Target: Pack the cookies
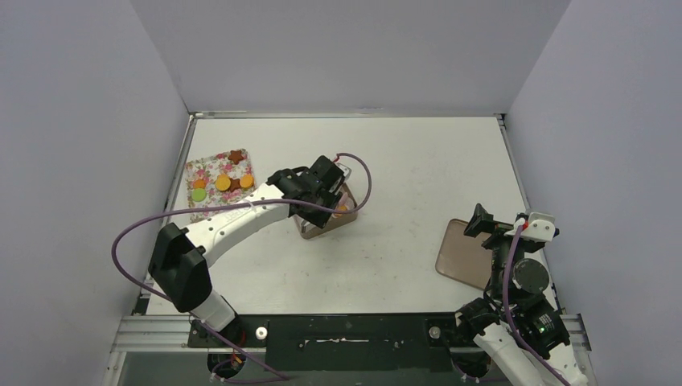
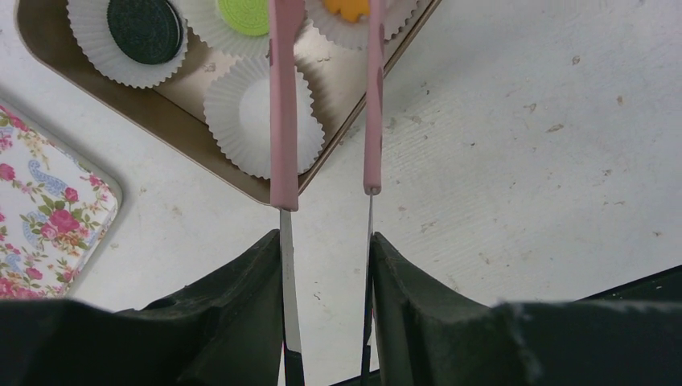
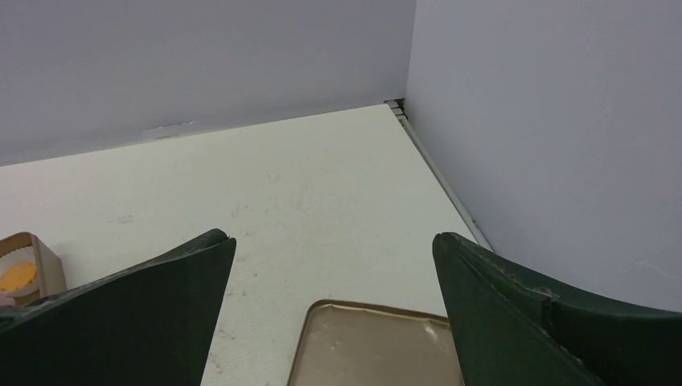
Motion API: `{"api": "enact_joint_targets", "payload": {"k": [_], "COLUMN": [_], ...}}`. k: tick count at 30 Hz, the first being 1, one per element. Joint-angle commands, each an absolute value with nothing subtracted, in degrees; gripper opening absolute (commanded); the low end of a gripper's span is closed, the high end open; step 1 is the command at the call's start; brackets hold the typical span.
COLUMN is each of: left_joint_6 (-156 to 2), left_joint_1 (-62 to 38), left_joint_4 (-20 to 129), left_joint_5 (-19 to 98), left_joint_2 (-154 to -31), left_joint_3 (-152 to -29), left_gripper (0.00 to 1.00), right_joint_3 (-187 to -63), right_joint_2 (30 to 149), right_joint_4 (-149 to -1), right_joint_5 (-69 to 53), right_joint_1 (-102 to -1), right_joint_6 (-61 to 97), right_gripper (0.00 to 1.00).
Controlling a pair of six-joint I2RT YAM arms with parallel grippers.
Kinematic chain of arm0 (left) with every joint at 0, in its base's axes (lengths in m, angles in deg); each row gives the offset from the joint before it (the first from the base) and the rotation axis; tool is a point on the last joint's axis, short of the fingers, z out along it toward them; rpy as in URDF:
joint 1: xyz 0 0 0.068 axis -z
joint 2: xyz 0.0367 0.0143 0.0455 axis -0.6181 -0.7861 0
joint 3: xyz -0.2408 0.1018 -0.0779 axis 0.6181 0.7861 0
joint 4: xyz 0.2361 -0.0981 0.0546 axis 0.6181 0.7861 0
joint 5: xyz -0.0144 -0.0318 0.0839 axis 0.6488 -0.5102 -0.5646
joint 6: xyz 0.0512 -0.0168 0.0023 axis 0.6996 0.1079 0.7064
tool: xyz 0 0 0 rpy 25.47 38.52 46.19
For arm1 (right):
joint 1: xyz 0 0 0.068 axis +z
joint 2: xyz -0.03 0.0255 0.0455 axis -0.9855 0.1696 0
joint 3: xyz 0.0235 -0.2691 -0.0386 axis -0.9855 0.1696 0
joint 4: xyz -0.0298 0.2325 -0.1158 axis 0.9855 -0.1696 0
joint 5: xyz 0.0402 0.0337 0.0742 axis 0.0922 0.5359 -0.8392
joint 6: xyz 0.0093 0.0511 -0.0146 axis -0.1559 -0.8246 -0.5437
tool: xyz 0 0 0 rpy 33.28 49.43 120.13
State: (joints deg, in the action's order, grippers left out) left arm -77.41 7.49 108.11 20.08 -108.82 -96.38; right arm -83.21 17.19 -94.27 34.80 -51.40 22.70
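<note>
Several cookies, orange (image 1: 223,182), dark brown (image 1: 236,156) and one green (image 1: 199,195), lie on a floral tray (image 1: 211,167) at the left. My left gripper (image 1: 326,181) hovers over an open tin (image 1: 312,229) and is shut on pink tongs (image 2: 283,104). In the left wrist view the tin (image 2: 186,96) holds white paper cups with a dark cookie (image 2: 145,30), a green cookie (image 2: 245,12) and an orange cookie (image 2: 347,8), plus one empty cup (image 2: 241,112). The tong arms stand apart and their tips are out of view. My right gripper (image 3: 334,241) is open and empty above the tin's lid (image 3: 378,346).
The lid (image 1: 465,253) lies flat at the right near my right arm. Grey walls close the table at the back, left and right. The floral tray's corner shows in the left wrist view (image 2: 48,217), close beside the tin.
</note>
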Motion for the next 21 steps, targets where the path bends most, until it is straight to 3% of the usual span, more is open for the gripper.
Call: {"api": "enact_joint_targets", "payload": {"k": [1, 21], "left_joint_6": [-79.1, -82.97], "left_joint_1": [5.94, -19.48], "left_joint_4": [107.85, 111.89], "left_joint_5": [17.99, 15.89], "left_joint_2": [-104.41, -94.41], "left_joint_3": [-99.26, -92.7], "left_gripper": [0.34, 0.32], "right_joint_3": [-83.23, -82.85], "right_joint_2": [17.63, 16.09], "right_joint_4": [-93.2, -92.76], "right_joint_5": [34.63, 33.54], "right_joint_1": [-51.67, -51.53], "right_joint_6": [23.24, 23.25], "right_gripper": [1.0, 1.0]}}
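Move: Ahead and to the left of the left hand, which still holds the tongs, lie the remaining cookies on the floral tray, their cluster about 26 cm out, 30 cm left and 13 cm below. The box's empty paper cup is some 13 cm ahead and level sideways; the orange cookie already in its cup is about 16 cm ahead and 10 cm right. From the right hand the cluster is roughly 32 cm ahead, 78 cm left and 28 cm lower. Swinging left by some 14 cm, the left arm carries the tongs from above the cookie box towards the floral tray. It climbs about 4.5 cm and reaches a little forward, first mostly lifting, then sweeping sideways faster, while the wrist turns nearly 30 degrees counter-clockwise. The fingers keep their hold on the tongs' metal legs with the pink tips apart and empty. ##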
